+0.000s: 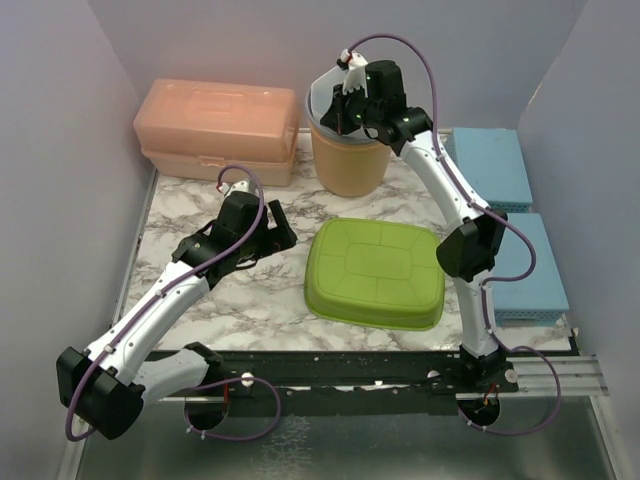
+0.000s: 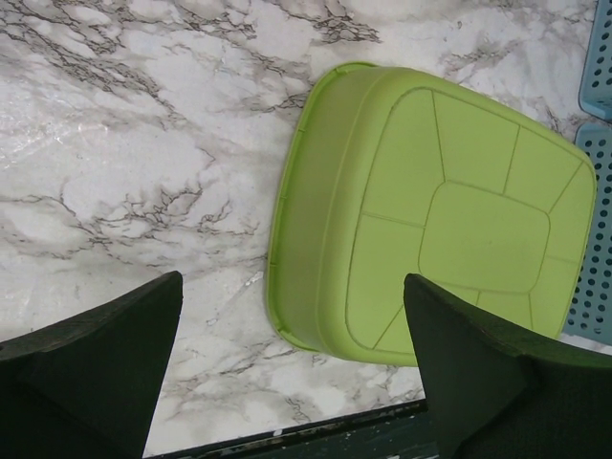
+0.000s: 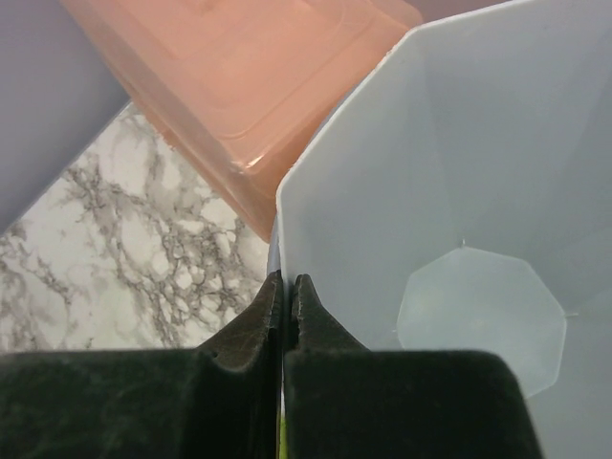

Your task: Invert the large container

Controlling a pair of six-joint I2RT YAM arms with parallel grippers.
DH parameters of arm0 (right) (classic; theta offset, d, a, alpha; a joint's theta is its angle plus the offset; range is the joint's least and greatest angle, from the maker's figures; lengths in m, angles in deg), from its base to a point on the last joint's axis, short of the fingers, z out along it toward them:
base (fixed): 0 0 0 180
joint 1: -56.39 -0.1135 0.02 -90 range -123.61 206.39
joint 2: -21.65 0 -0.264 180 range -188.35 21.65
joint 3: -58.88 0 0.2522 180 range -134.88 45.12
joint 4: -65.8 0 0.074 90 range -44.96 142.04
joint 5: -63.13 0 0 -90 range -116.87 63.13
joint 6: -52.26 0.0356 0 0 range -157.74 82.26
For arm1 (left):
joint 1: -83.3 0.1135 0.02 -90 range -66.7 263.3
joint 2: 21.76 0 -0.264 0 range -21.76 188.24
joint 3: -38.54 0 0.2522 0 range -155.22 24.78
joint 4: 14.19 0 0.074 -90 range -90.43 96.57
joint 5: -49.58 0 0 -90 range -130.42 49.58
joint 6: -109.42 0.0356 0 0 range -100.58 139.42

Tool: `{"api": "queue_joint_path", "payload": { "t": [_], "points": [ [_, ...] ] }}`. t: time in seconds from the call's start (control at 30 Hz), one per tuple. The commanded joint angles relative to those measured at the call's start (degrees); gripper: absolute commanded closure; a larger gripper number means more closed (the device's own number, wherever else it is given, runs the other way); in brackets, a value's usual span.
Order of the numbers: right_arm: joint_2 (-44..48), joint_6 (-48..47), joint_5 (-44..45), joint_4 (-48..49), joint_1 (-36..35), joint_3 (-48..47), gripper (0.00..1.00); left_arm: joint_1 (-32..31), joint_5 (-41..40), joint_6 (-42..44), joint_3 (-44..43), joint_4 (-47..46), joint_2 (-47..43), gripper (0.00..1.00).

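A lime-green rectangular container (image 1: 376, 272) lies bottom-up on the marble table (image 1: 200, 210); it also shows in the left wrist view (image 2: 430, 210). My left gripper (image 1: 272, 232) is open and empty just left of it, with its jaws wide apart in the left wrist view (image 2: 294, 279). A pale blue-white container (image 1: 322, 100) stands upright inside an orange bucket (image 1: 348, 162) at the back. My right gripper (image 1: 347, 97) is shut on the pale container's thin rim. In the right wrist view (image 3: 287, 283) one finger is inside the wall (image 3: 478, 163) and one outside.
A salmon lidded box (image 1: 218, 130) stands at the back left, close to the bucket, and shows in the right wrist view (image 3: 258, 76). Two blue baskets (image 1: 495, 165) (image 1: 530, 268) line the right side. Grey walls enclose the table; a black rail (image 1: 350, 365) runs along its front edge.
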Motion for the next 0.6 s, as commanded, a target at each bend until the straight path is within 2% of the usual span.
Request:
{"api": "queue_joint_path", "payload": {
  "t": [0.0, 0.17, 0.33, 0.57],
  "points": [
    [3.8, 4.4, -8.6, -2.9, -1.7, 2.6, 1.0, 0.3, -3.2, 0.9, -2.0, 2.0, -1.0, 0.01],
    [6.4, 6.0, -10.4, -2.6, -2.9, 5.3, 1.0, 0.3, -6.3, 1.0, -3.0, 3.2, -1.4, 0.01],
    [8.9, 8.7, -17.2, -2.8, -4.4, 8.0, 0.99, 0.4, -9.8, 1.5, -6.0, 6.2, -1.5, 0.01],
    [11.6, 10.8, -17.8, -0.1, -9.1, 12.4, 0.99, 0.5, -18.7, -0.6, -9.2, 10.3, -2.7, 0.01]
  ]
}}
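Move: The right hand already pinches the near-left rim of the peach bin with the pale octagonal bin nested in it; the stack's middle lies about 8 cm ahead, 3 cm right and 14 cm below. From this hand the upturned green tub is some 20 cm back, 9 cm right and 27 cm down; the peach box is about 14 cm farther out and 28 cm left. From the left hand the bin stack is roughly 34 cm ahead and 16 cm right. Dragging by the pinched rim, the right hand pulls the bin stack back towards the robot by about 10 cm and some 5 cm to the left, nearly level and gathering speed, towards the far-left corner of the green tub. Its fingers stay shut while the wrist swings about 15 degrees counter-clockwise and tilts. The left hand, still open and empty, shifts about 3 cm left and rises about as much. ##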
